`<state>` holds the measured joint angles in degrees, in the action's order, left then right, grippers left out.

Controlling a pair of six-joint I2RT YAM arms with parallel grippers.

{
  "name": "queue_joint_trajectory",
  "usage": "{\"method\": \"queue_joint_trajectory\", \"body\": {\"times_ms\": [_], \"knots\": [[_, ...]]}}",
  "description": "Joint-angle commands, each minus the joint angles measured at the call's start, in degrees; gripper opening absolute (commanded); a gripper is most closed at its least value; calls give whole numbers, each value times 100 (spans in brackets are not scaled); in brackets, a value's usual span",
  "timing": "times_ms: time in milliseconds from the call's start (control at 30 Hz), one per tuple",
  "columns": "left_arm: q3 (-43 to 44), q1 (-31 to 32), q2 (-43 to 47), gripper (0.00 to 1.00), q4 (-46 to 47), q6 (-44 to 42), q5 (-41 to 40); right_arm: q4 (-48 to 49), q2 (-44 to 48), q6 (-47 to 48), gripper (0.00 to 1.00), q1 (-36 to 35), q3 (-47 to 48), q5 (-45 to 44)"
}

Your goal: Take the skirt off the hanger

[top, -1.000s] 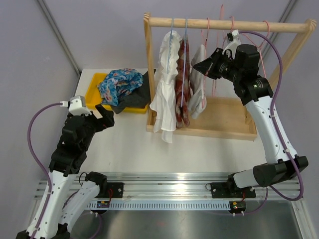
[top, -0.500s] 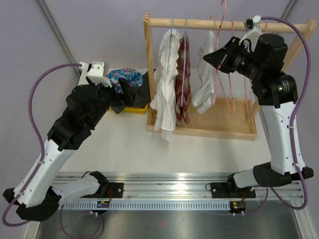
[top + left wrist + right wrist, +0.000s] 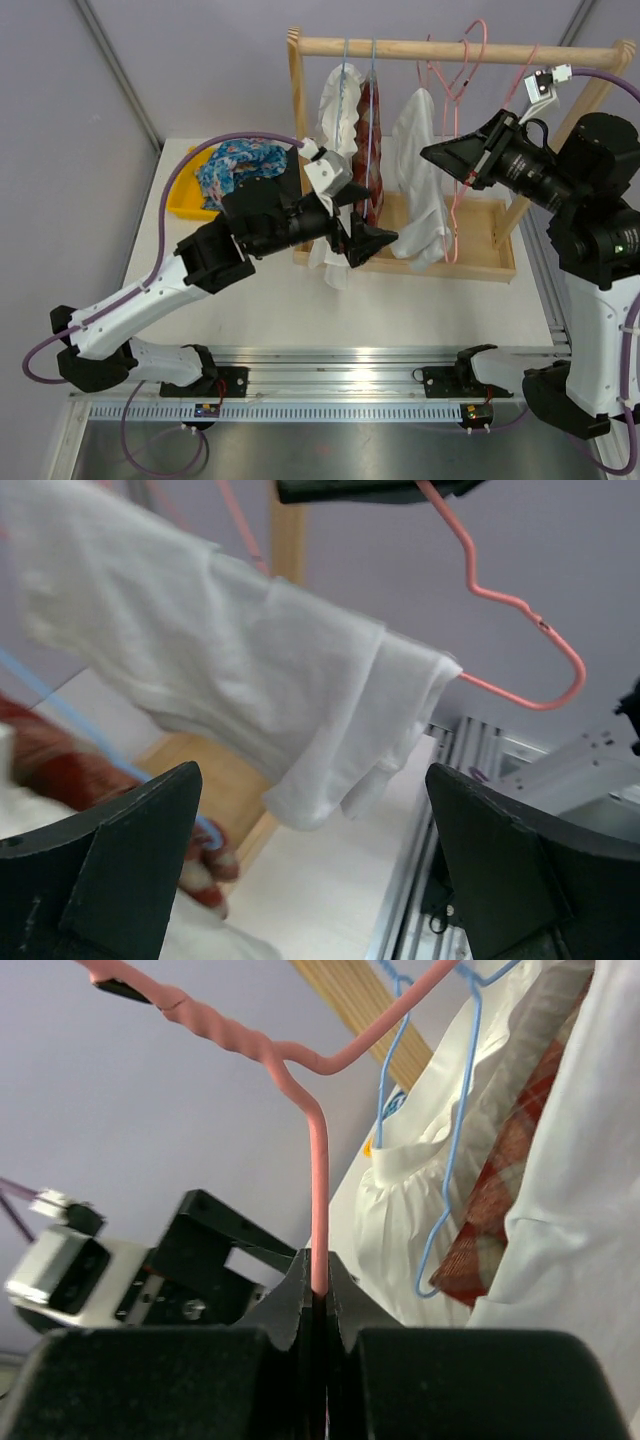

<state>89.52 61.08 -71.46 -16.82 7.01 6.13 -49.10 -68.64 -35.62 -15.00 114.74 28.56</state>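
Observation:
A white skirt hangs on a pink wire hanger. My right gripper is shut on one arm of the hanger and holds it in front of the wooden rail, with the hook showing above the rail. The right wrist view shows the jaws pinching the pink wire, with the skirt at the right. My left gripper is open and empty just left of the skirt's lower edge. In the left wrist view the skirt and hanger hang just beyond my spread fingers.
The wooden rack holds a white garment and a red plaid one on blue hangers. A yellow bin with a floral cloth sits at the back left. The rack's tray base lies under the skirt.
My left arm has swung from the left side of the table across to the skirt's lower edge. My right arm has lifted the hanger with the skirt up and to the right.

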Motion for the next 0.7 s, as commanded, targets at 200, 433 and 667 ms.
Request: {"method": "queue_joint_trajectory", "body": {"times_ms": [200, 433, 667], "knots": [[-655, 738, -491, 99, 1655, 21, 189, 471, 483, -674, 0, -20, 189, 765], [-620, 897, -773, 59, 1989, -6, -314, 841, 799, -1184, 0, -11, 5, 1100], [-1084, 1020, -422, 0, 2077, 117, -911, 753, 835, -1044, 0, -11, -136, 942]]}}
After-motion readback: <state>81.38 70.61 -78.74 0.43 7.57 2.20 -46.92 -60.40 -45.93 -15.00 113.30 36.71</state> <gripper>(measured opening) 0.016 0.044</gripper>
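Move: To the left hand's right, roughly 10 cm off, hangs the middle of the white skirt, about 3 cm farther forward and 2 cm higher; it lies some 8 cm left of the right hand, 2 cm forward and 4 cm lower. From the left hand, the red plaid garment is about 10 cm ahead and level sideways, the white ruffled garment about 8 cm ahead and 6 cm left, both some 6 cm lower. Reaching about 8 cm right, dipping some 5 cm and easing back a little, the left hand brings its open fingers to the lower part of the white skirt, then shuts them and pinches the cloth. Meanwhile the right hand, still gripping one arm of the pink hanger, draws it back about 8 cm and slightly up, rolling its left side up and turning counter-clockwise, some 10 degrees each. ##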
